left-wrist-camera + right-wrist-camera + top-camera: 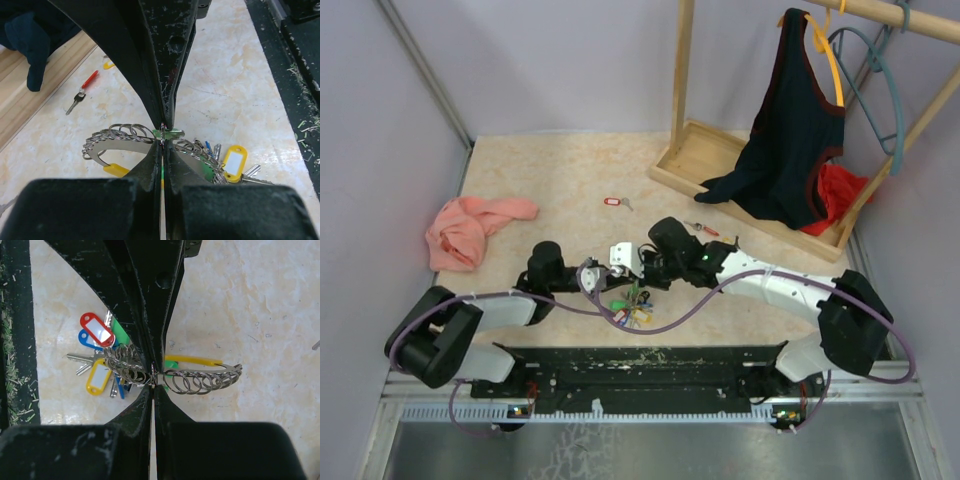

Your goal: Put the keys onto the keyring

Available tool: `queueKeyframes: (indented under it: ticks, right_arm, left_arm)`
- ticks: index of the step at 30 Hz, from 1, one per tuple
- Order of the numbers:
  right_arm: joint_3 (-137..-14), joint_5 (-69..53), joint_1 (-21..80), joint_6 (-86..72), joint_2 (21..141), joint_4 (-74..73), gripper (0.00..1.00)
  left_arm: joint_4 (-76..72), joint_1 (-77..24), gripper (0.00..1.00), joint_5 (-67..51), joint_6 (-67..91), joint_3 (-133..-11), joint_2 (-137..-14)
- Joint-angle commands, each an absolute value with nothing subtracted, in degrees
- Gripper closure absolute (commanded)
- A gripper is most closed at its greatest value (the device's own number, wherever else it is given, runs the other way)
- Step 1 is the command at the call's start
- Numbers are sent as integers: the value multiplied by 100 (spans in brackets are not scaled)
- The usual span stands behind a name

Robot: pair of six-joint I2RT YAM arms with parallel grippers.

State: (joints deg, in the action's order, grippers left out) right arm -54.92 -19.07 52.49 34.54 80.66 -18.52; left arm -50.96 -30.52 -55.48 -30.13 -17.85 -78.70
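Note:
The keyring (636,303) is a thin silvery band strung with several small split rings (120,134), and its bunch of tagged keys (98,375) hangs above the table. My left gripper (163,142) and right gripper (154,379) meet tip to tip at the table's near middle. Both are shut on the band at the same spot. A green tag (172,133) sits right at the joined tips. Two loose keys lie apart: one with a red tag (612,202), and one with a red head (84,93) near the wooden base.
A pink cloth (470,228) lies at the left. At the back right, a wooden rack (695,150) carries a dark top (790,130), a red cloth (835,195) and a teal hanger (885,90). The black base rail (640,365) runs along the near edge.

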Motion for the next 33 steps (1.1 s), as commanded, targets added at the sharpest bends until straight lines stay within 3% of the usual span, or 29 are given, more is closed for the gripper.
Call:
queueKeyframes:
  ticks: [1,23,33]
  right_arm:
    - [-5999,-2436,5384,3456,8153,-1195,100]
    - [-5500,-2495,5243,3568,7837,-896,94]
    - [-5341,-2307,5236,3456,7604,-772,75]
  left_arm:
    - [-4707,-3172,100,-5209,-3455,-2006,-7719]
    - [-7669,-2927,100,-5592,-1925,-1392,-8500]
    - [-8394,-2746,100,-5616,-1591,-1222,-8745]
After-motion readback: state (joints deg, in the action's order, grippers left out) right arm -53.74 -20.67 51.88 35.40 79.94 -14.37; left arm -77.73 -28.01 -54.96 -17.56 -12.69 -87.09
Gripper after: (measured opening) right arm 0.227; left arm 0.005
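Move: My right fingers and my left fingers are both shut on the keyring, tip to tip, its middle about 2 cm below each of my hands. The tagged keys already on it hang some 6 cm back of my right hand and 5 cm lower. Out on the table, the loose red-tag key lies roughly 17 cm ahead of my right hand and 3 cm left, and the red-fob key about 11 cm ahead and 13 cm right, both some 10 cm below. I open my right fingers about a quarter of their range, letting go of the small wire loop of the keyring while my left fingers keep it pinched. Both hands first ease slightly down and forward, then rise together, ending about 1 cm higher; my left wrist tilts its fingertips up by some 10 degrees. ##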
